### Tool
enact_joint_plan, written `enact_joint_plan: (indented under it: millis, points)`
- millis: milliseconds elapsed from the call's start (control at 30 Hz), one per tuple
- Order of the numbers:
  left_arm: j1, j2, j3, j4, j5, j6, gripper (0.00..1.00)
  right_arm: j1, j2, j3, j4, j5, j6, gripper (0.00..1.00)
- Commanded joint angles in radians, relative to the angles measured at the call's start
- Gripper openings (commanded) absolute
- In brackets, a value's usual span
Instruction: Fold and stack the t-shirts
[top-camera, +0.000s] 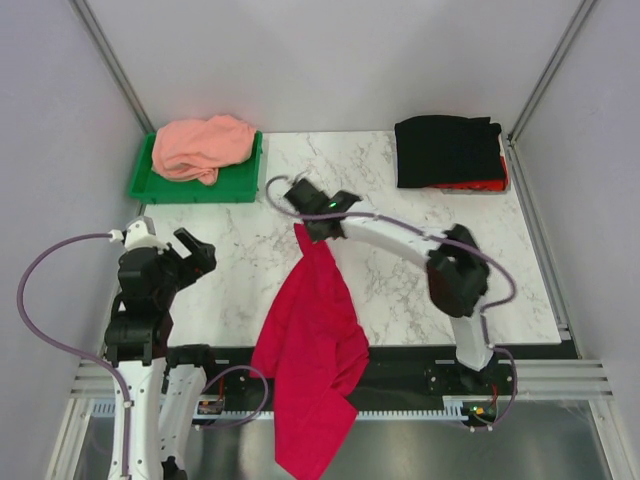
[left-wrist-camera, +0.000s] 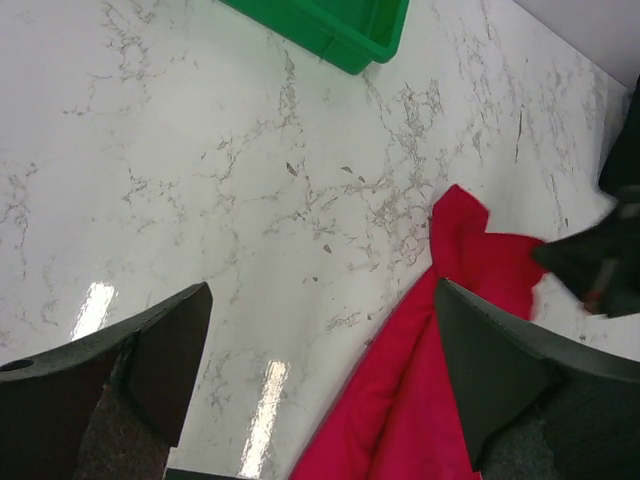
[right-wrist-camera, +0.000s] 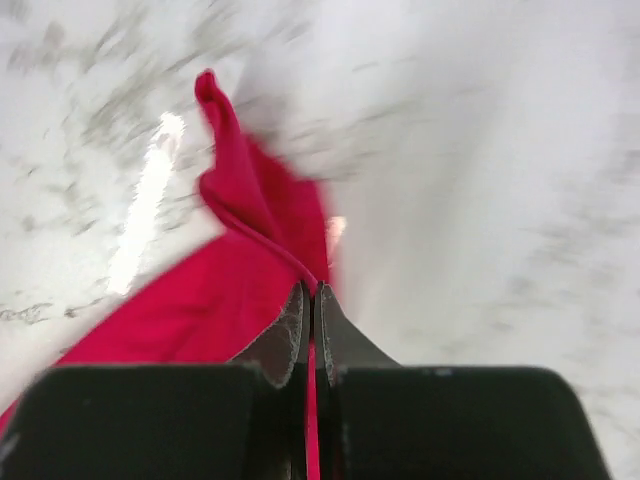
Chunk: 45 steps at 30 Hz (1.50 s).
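A crimson-red t-shirt (top-camera: 312, 340) lies stretched from the table's middle down over the near edge. My right gripper (top-camera: 308, 231) is shut on its upper end; in the right wrist view the cloth (right-wrist-camera: 230, 290) is pinched between the closed fingers (right-wrist-camera: 312, 300). My left gripper (top-camera: 192, 252) is open and empty at the left, above bare marble; its wrist view shows the red shirt (left-wrist-camera: 430, 390) beside the right finger. A salmon-pink t-shirt (top-camera: 200, 147) lies crumpled in the green tray (top-camera: 143, 184). A folded black t-shirt (top-camera: 446, 150) lies at the back right on a folded red one (top-camera: 480, 185).
The green tray's corner also shows in the left wrist view (left-wrist-camera: 350, 35). Grey walls and metal posts close in the table on three sides. The table's black near edge (top-camera: 420, 352) runs in front of the arm bases.
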Motion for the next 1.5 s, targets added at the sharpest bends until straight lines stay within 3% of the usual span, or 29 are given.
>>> enact_joint_plan:
  millis: [0,167,267,400,567,700,867,1000,1033,1167,1267,1467]
  points:
    - [-0.002,0.010,0.057,0.019,0.049,0.021,1.00,-0.112,-0.404,-0.031,-0.081,0.140,-0.001,0.00]
    - [-0.002,0.041,0.106,0.018,0.108,-0.008,0.97,-0.262,-0.774,-0.172,-0.121,0.255,0.039,0.00]
    - [-0.002,0.054,0.113,0.019,0.135,-0.026,0.95,-0.331,-0.901,-0.289,-0.125,0.304,0.061,0.00]
    - [-0.002,0.056,0.080,0.019,0.178,-0.038,0.94,-0.420,-0.965,-0.436,-0.107,0.240,0.067,0.00]
    - [-0.008,0.064,0.043,0.008,0.287,-0.045,0.91,-0.479,-0.926,-0.501,-0.101,0.214,0.082,0.00]
    - [-0.046,0.132,0.021,-0.012,0.321,-0.040,0.90,-0.589,-0.926,-0.539,-0.052,0.063,0.078,0.00]
    - [-0.277,0.286,-0.020,0.036,0.243,-0.103,0.84,-0.648,-0.969,-0.560,-0.032,-0.035,0.081,0.00]
    - [-0.657,0.461,0.027,0.149,0.035,-0.179,0.84,-0.648,-1.050,-0.661,-0.023,-0.112,0.165,0.00]
    - [-0.699,0.502,0.044,0.169,0.022,-0.178,0.84,-0.648,-1.072,-0.687,-0.020,-0.135,0.214,0.00]
    - [-0.781,0.817,0.153,0.203,-0.004,-0.150,0.81,-0.649,-1.268,-0.835,-0.024,-0.087,0.332,0.00]
    - [-0.825,0.935,0.158,0.243,-0.006,-0.147,0.77,-0.648,-1.313,-0.875,-0.027,-0.098,0.341,0.00]
    - [-0.899,1.027,0.100,0.298,0.008,-0.175,0.65,-0.649,-1.276,-0.890,-0.029,-0.123,0.332,0.00]
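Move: The red t-shirt's on-table part lies some 27 cm to the left gripper's right, about 3 cm back and 22 cm below; the green box is about 29 cm ahead of that gripper, level with it sideways. The right gripper already pinches the shirt's far corner; the shirt's on-table part is about 16 cm back from it, straight in line. Its goal, bare table, is about 31 cm right and 9 cm back, with the black shirt pile 34 cm right and 20 cm ahead. Keep the right gripper shut on the corner and whip it right and steeply up, then partly back down and lastly back, ending some 31 cm to the right and 11 cm higher, turned clockwise and rolled left side up. Then swing the left gripper right about 25 cm and down 17 cm to the shirt's upper-left edge, tipping it down, turning it clockwise and narrowing its wide-open fingers. ##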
